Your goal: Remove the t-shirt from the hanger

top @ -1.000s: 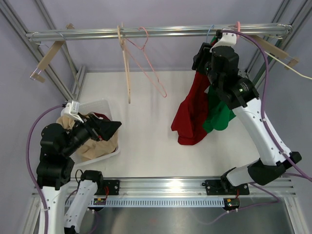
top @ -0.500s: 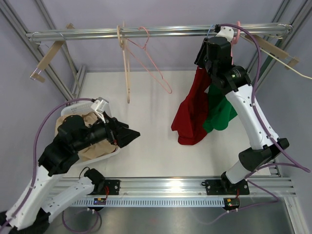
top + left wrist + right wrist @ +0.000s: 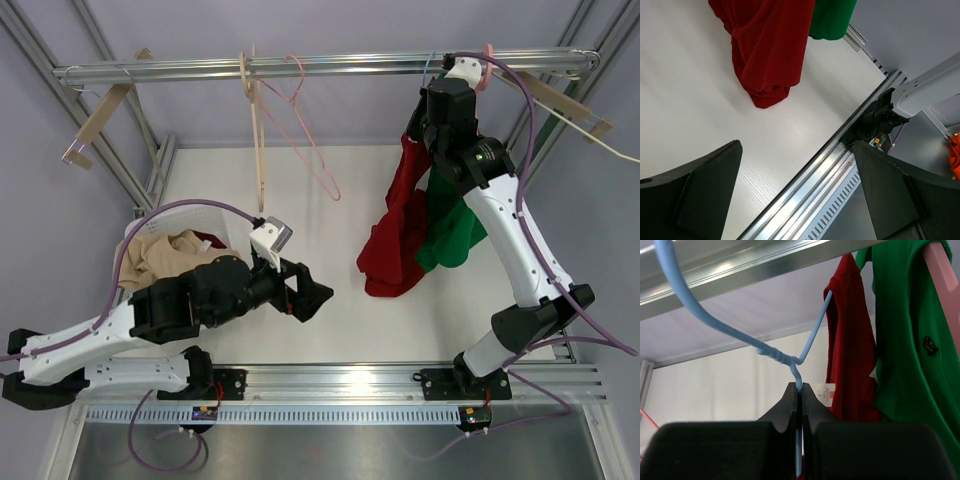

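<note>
A red t-shirt (image 3: 395, 230) hangs on a light blue wire hanger (image 3: 775, 352) from the metal rail (image 3: 320, 66) at the upper right; it also shows in the left wrist view (image 3: 765, 45) and the right wrist view (image 3: 850, 340). A green shirt (image 3: 455, 230) hangs beside it on a pink hanger (image 3: 942, 285). My right gripper (image 3: 799, 392) is up at the rail, shut on the blue hanger's neck. My left gripper (image 3: 310, 298) is open and empty, low over the table, left of the red shirt's hem.
A white bin (image 3: 215, 222) with beige and red clothes stands at the left. Empty wooden (image 3: 258, 130) and pink (image 3: 315, 130) hangers hang mid-rail, more at both rail ends. The metal front rail (image 3: 840, 165) runs along the near table edge.
My left arm has swung from over the bin to the right, towards the red shirt. My right gripper rose to the rail and has stayed at the blue hanger.
</note>
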Motion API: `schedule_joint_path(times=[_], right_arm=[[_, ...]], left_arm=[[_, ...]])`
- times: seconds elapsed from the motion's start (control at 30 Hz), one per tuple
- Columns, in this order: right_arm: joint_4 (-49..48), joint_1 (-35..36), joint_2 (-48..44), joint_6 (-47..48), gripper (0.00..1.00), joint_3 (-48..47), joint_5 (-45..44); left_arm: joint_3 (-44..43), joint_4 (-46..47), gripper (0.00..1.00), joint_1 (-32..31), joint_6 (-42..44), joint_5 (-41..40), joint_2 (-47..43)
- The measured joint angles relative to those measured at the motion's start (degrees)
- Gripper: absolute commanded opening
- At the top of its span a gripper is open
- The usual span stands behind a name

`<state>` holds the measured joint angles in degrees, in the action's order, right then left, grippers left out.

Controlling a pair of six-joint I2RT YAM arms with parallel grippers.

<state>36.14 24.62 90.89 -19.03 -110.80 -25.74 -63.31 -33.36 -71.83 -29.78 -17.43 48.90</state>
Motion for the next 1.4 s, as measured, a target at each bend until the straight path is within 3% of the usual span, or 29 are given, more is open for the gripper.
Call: schedule_joint_path(times=[0.17, 0.6, 0.83, 1.07, 1.4], right_arm=[[-0.7, -0.3, -0.8, 0.0, 0.00, 0.8, 1.7], [-12.2, -1.0, -13.1, 0.3, 0.00, 9.6, 11.7], [-17.5, -1.0, -21.0, -2.4, 0.00, 25.7, 14.0], [-19.3, -1.0, -30.8, -9.4, 0.00, 44.2, 16.7], [-21.4, 0.8, -40.7, -15.1, 0.00, 44.4, 21.2]], left_arm=[[1.5, 2.2, 0.99, -4.1, 0.1, -4.3, 0.6], [5.2, 7.8, 0.98, -4.5, 0.3, -4.9, 1.0], [5.3, 9.9, 0.99, -4.6, 0.4, -3.3, 2.4], [2.5, 11.7, 0.99, -7.6, 0.9, -0.7, 11.1], [-5.9, 15.3, 0.99, -11.4, 3.0, 0.1, 25.2]])
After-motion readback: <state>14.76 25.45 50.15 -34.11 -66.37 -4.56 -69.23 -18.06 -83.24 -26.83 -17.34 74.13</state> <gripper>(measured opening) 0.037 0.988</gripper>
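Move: The red t-shirt hangs from the rail on the blue hanger, whose neck the right hand already pinches. The shirt's middle is about 18 cm below that hand and 3 ahead, 1 to its left. The rail runs some 8 cm above it and 2 ahead; the green shirt is roughly 8 cm to its right, level fore and aft, 18 lower. From the open left hand, the red t-shirt's middle is about 27 cm ahead, 17 to the right and 8 lower. The blue hanger, with the red t-shirt still on it, is lifted about 7 cm and drawn back off the rail in the right hand's closed fingers, dipped below its starting height, then raised again, ending some 15 cm nearer the robot with the hand's left side rolled up and turned counter-clockwise. After a small dip the left hand, staying wide open, swings right, slightly back and down, towards the shirt's hem. ##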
